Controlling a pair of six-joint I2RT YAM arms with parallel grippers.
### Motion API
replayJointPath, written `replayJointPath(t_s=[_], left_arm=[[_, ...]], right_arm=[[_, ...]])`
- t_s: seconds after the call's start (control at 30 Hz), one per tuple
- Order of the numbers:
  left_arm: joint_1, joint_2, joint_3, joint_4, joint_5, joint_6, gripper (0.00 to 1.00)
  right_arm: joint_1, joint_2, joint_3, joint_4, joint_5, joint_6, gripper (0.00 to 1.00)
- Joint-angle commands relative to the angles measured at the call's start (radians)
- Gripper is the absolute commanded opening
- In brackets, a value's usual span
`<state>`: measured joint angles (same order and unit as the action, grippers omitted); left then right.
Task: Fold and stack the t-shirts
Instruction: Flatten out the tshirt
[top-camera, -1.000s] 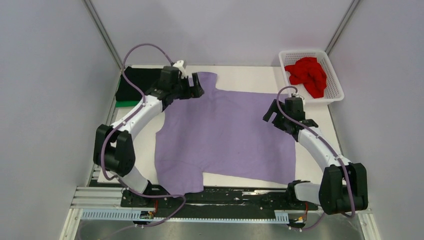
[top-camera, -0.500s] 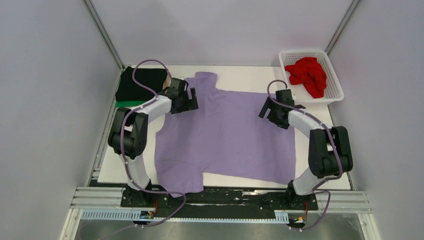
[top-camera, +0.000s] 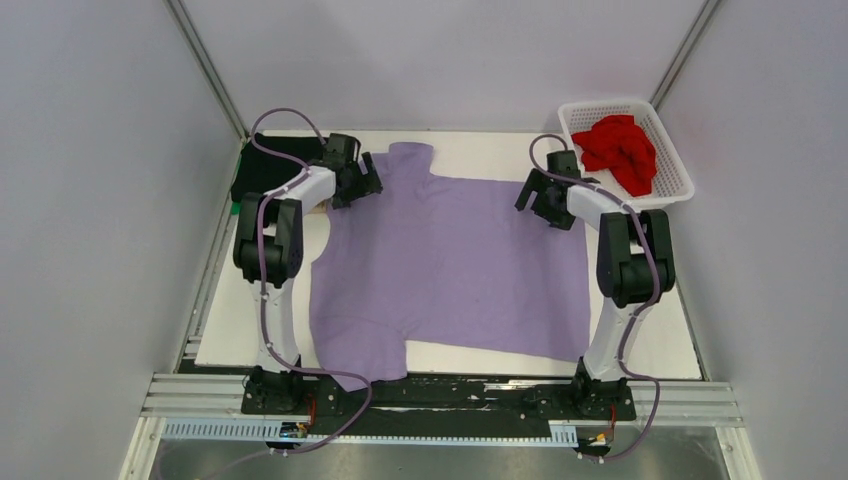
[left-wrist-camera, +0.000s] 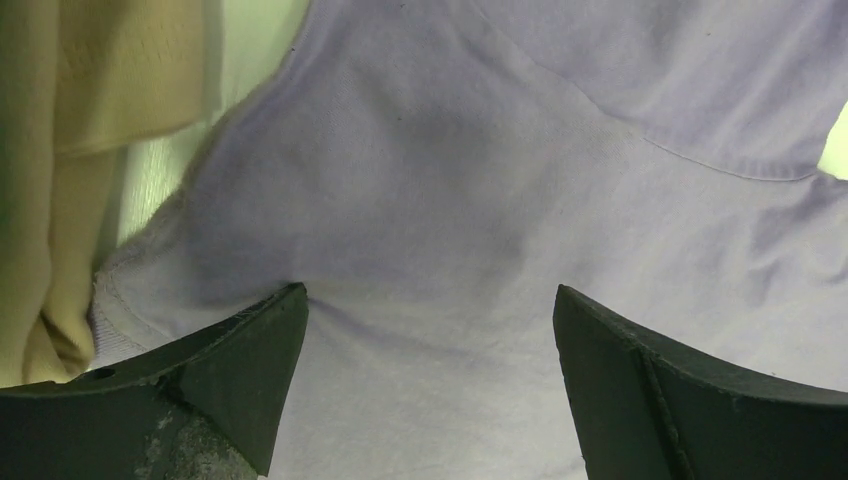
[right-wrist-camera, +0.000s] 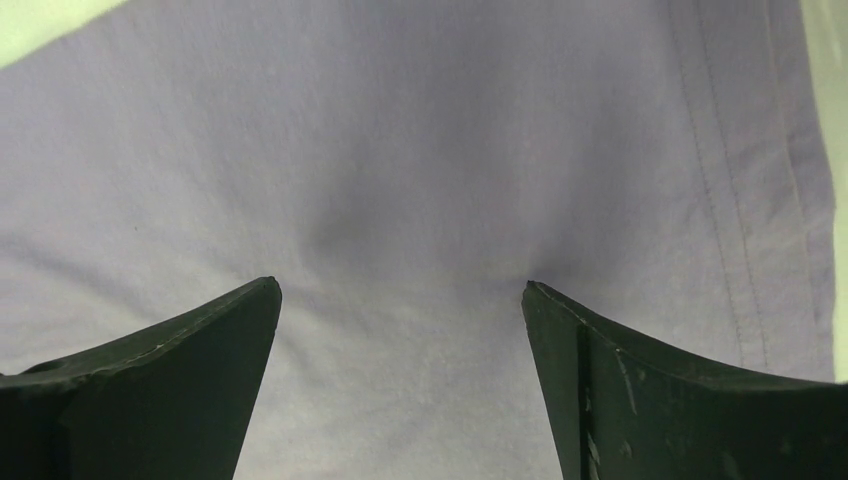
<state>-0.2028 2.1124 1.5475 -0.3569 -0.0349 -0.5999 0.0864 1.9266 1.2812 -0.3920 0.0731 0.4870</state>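
Note:
A lavender t-shirt (top-camera: 450, 265) lies spread flat across the white table. My left gripper (top-camera: 366, 180) is open, low over the shirt's far left part near the sleeve. In the left wrist view its fingertips (left-wrist-camera: 292, 295) dent the lavender cloth (left-wrist-camera: 450, 180), with nothing between the jaws of the left gripper (left-wrist-camera: 428, 295). My right gripper (top-camera: 533, 200) is open near the far right edge. The right gripper (right-wrist-camera: 400, 285) has its tips on the cloth beside the stitched hem (right-wrist-camera: 740, 200). A crumpled red t-shirt (top-camera: 620, 148) fills the basket. A folded black t-shirt (top-camera: 272, 165) lies far left.
The white latticed basket (top-camera: 676, 186) stands at the table's far right corner. Grey walls close in both sides and the back. A tan-looking fold of cloth (left-wrist-camera: 100, 80) shows at the left of the left wrist view. The arm bases sit on the rail (top-camera: 440, 400) in front.
Both arms have come down and reached toward the far side. The left gripper moved to the shirt's far left part, the right gripper toward the far right edge. Both stayed open.

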Motion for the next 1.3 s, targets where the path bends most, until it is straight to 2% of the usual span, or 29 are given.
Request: replayJointPath(t_s=[0.0,0.43,0.57,0.67,0.93,1.17,1.27], left_arm=[[0.022,0.079,0.067,-0.064,0.002,-0.022,1.00],[0.072,0.213,0.263,-0.098,0.018,-0.052,1.00],[0.072,0.223,0.361,-0.132,0.027,-0.022,1.00],[0.070,0.181,0.377,-0.141,0.076,-0.005,1.00],[-0.005,-0.174,0.115,-0.128,0.114,0.053,1.00],[-0.108,-0.493,-0.126,-0.242,0.001,0.037,1.00],[-0.129,-0.655,-0.261,-0.268,0.012,0.002,1.00]], right_arm=[[-0.027,0.102,0.105,-0.008,-0.016,-0.044,1.00],[-0.077,0.292,0.370,-0.053,-0.091,-0.041,1.00],[-0.077,0.300,0.446,-0.075,-0.074,-0.071,1.00],[-0.078,0.244,0.443,-0.082,-0.075,-0.080,1.00],[-0.042,-0.021,0.242,-0.066,-0.101,-0.108,1.00],[-0.022,-0.200,0.058,-0.037,-0.196,-0.111,1.00],[-0.022,-0.226,0.018,-0.030,-0.209,-0.115,1.00]])
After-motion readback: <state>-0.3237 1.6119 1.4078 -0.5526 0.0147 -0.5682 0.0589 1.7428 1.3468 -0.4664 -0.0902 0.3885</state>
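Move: My open left fingertips are already on the purple t-shirt, whose middle lies about 17 cm back, 21 right; the far sleeve is some 7 cm ahead, 10 right, the folded stack 6 ahead, 17 left. From my right fingertips, also on the cloth, that middle lies roughly 12 cm back, 22 left, the shirt's far edge 6 straight ahead, the basket 13 ahead, 20 right. The cloth is a centimetre below, the basket's middle 4 above. With both grippers wide open and fingertips still on the cloth, I push the t-shirt forward towards the table's far edge, my left hand about 6 cm and my right nearly 9. Then both hands lift off the shirt and swing up and back, the left higher and drifting right. ##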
